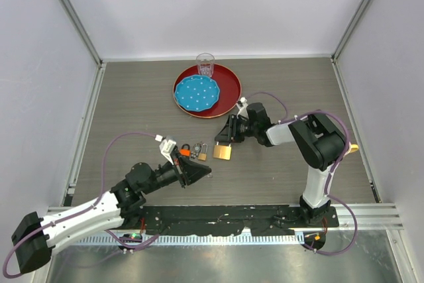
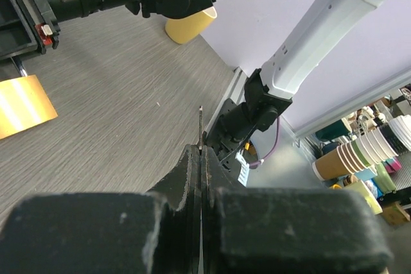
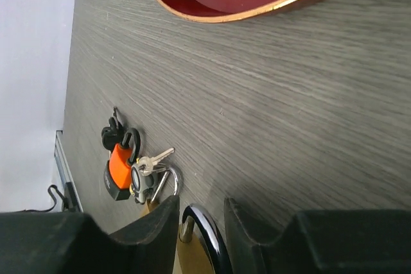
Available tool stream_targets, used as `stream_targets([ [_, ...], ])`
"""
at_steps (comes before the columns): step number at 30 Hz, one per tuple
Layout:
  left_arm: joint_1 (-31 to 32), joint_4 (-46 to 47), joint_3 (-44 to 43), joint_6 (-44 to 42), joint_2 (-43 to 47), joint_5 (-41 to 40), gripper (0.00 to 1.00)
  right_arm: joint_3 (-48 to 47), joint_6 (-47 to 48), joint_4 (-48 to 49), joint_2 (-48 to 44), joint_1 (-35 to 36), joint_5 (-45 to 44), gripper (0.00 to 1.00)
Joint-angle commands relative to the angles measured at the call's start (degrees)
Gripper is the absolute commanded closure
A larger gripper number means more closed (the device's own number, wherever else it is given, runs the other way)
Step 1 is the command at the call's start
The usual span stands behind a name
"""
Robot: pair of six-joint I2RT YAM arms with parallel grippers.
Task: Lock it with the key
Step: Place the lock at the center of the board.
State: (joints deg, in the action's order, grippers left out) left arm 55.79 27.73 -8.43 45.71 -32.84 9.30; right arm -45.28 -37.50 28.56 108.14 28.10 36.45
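A brass padlock point(image 1: 222, 152) lies on the table, its body also showing in the left wrist view point(image 2: 22, 104). Its chrome shackle point(image 3: 207, 232) stands between the fingers of my right gripper point(image 3: 200, 206), with a gap on each side, so those jaws are open around it. In the top view the right gripper point(image 1: 229, 132) sits just behind the padlock. My left gripper point(image 2: 201, 152) is shut on a thin key point(image 2: 200, 126) whose blade sticks out past the fingertips. That left gripper point(image 1: 199, 173) is in front and to the left of the padlock.
An orange padlock point(image 3: 117, 168) and a small lock with a silver key point(image 3: 156, 158) lie in a cluster point(image 1: 192, 152) left of the brass padlock. A red tray point(image 1: 228, 94) at the back holds a blue plate point(image 1: 196, 92) and a glass point(image 1: 205, 64).
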Motion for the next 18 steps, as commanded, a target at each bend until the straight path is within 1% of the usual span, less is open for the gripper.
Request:
stream_targets([
  [1,0.20,1.90,-0.10,-1.85,2.08,-0.33,1.00,-3.24,5.58,-6.92,-3.72,0.03,-4.80,0.53],
  [2,0.20,1.20,-0.10,-2.03,2.34,-0.51,1.00,-3.24,5.85,-8.07,-4.25,0.03,-5.68,0.49],
  [4,0.20,0.58,-0.10,-2.21,3.22,-1.56,1.00,-3.15,6.73,-9.39,-5.47,0.03,-8.14,0.44],
  [6,0.20,-0.65,-0.36,-2.47,3.39,-2.53,1.00,-3.41,7.17,-10.97,-6.27,0.03,-10.50,0.42],
  [7,0.11,-1.26,-0.62,-2.82,3.31,-2.88,1.00,-3.68,7.87,-11.67,-6.97,-0.06,-11.04,0.38],
  [10,0.20,-5.48,-2.91,-3.96,2.35,-4.46,1.00,-4.99,8.58,-14.40,-7.94,-0.06,-12.45,0.34],
  [13,0.11,-9.26,-5.63,-4.40,-0.29,-6.83,1.00,-6.05,9.19,-15.72,-8.38,0.03,-12.19,0.29],
  [16,0.20,-14.08,-8.79,-4.93,-4.68,-9.82,1.00,-6.84,9.55,-16.43,-9.35,0.12,-11.40,0.27],
  [18,0.11,-15.59,-11.24,-5.46,-8.89,-12.45,1.00,-6.93,9.63,-17.04,-10.75,0.12,-11.66,0.26],
])
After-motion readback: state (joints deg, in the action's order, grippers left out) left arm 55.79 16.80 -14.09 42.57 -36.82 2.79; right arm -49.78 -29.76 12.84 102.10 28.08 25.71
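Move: The right hand is right at the big brass lock's shackle, the lock's middle about 4 cm back from it and 1 cm lower. The small brass lock is some 7 cm to this hand's left and 5 cm back, and the orange lock 14 cm left and 5 cm back. The red plate's middle lies 18 cm ahead, 6 cm left. From the left hand, which holds the key, the big lock is roughly 14 cm ahead, 4 cm right and 17 cm below. The right fingers, already loosening, spread from about a third to nearly three quarters open and come free of the big lock's shackle, while that hand eases about 3 cm right and forward, rising slightly and tipping its fingertips some 10 degrees further down. The left hand, still shut on the key, lifts a touch, then goes forward and down towards the locks, about 3 cm, its fingers tipping down. ##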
